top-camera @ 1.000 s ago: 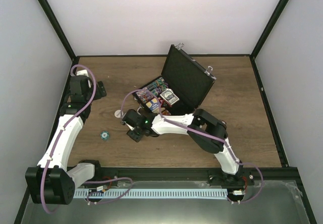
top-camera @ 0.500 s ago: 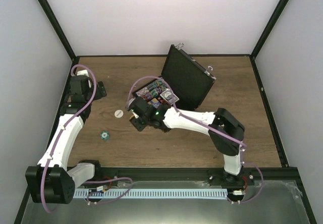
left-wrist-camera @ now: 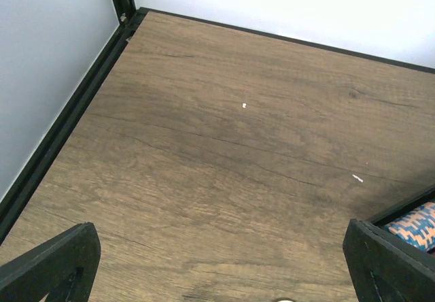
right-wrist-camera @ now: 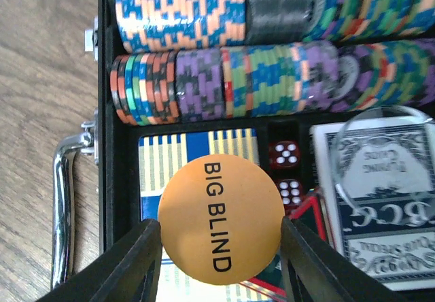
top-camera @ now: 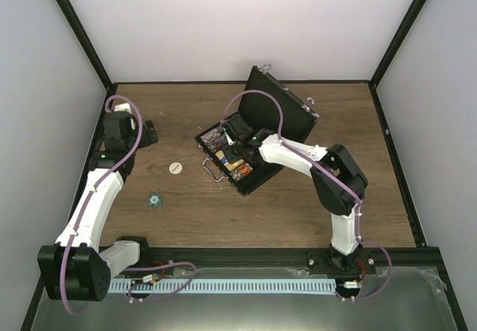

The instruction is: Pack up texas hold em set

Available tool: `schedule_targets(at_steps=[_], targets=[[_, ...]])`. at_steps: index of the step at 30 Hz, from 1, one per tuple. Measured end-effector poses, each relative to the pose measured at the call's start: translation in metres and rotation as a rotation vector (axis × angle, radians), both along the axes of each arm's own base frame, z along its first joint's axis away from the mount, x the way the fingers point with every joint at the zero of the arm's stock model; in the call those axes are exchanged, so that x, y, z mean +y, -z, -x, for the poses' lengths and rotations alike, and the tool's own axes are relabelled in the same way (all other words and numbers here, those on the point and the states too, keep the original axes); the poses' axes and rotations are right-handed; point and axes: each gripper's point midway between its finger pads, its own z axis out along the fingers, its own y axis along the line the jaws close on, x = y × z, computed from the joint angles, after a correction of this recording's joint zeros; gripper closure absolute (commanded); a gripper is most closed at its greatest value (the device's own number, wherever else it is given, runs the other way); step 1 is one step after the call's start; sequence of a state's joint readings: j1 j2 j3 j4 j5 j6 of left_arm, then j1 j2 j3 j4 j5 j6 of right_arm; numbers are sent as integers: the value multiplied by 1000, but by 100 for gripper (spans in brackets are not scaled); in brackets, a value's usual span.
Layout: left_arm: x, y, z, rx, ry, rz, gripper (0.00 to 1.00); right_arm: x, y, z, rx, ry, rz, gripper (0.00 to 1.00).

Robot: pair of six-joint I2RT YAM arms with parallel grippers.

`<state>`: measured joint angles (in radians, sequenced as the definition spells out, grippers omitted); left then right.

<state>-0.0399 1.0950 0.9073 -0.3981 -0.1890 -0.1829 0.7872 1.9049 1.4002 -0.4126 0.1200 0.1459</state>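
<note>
The black case (top-camera: pixel 277 115) of the texas hold em set lies open at mid-table, lid raised. Its tray (right-wrist-camera: pixel 109 77) holds rows of multicoloured poker chips (right-wrist-camera: pixel 272 77), red dice (right-wrist-camera: pixel 285 156) and a blue-backed card deck (right-wrist-camera: pixel 380 207). My right gripper (top-camera: pixel 235 142) hovers over the tray, shut on the round orange "BIG BLIND" button (right-wrist-camera: pixel 221 219), gripped by its edges between both fingers. A white button (top-camera: pixel 174 168) and a small blue-green button (top-camera: pixel 154 200) lie on the wood left of the case. My left gripper (top-camera: pixel 140 131) stands open over bare table (left-wrist-camera: pixel 217 237), holding nothing.
The case's silver handle (right-wrist-camera: pixel 68 200) sticks out at the tray's near-left side. A corner of the case with chips (left-wrist-camera: pixel 411 224) shows at the right of the left wrist view. Black frame rails (left-wrist-camera: pixel 61 132) and white walls bound the table.
My right arm has swung from the wood left of the case up and right, and now hangs over the tray with the orange button. The left arm has not moved.
</note>
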Motion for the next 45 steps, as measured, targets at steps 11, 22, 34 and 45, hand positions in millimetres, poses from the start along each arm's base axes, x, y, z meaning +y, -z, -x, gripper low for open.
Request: schedule_targets(at_steps=[11,22,34,45], targets=[[-2,5,-2,14,10,6,0,15,38,7,85,-61,25,51],[-3,7,-2,19,16,10,0,27,37,5,100,-87,-6,39],[-4,9,-3,27,18,12,0,34,27,5,86,-94,-15,29],[2,-2,1,-7,-18,7,0,145,-25,49,-14,-301,-131,26]])
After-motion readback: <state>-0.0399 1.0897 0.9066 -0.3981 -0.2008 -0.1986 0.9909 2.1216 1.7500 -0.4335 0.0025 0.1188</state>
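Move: The right hand holds the orange BIG BLIND button in the open case, about 5 cm above the blue-and-yellow card deck, whose middle lies some 1 cm back and 1 cm left. The chip rows are about 7 cm ahead and 2 cm left, the white card box roughly 4 cm ahead and 8 cm right. The DEALER button lies some 4 cm back and 16 cm left, on the table 8 cm lower. From the left hand the deck is about 28 cm right, 3 cm back and 18 cm below. The right fingers open and let go of the BIG BLIND button over the card deck, after the hand has sunk about 4 cm and eased some 3 cm left. The hand then rises and sweeps left, ending about 13 cm left of its start and slightly back, turning some 15 degrees counter-clockwise, fingers open and empty, towards the DEALER button. ##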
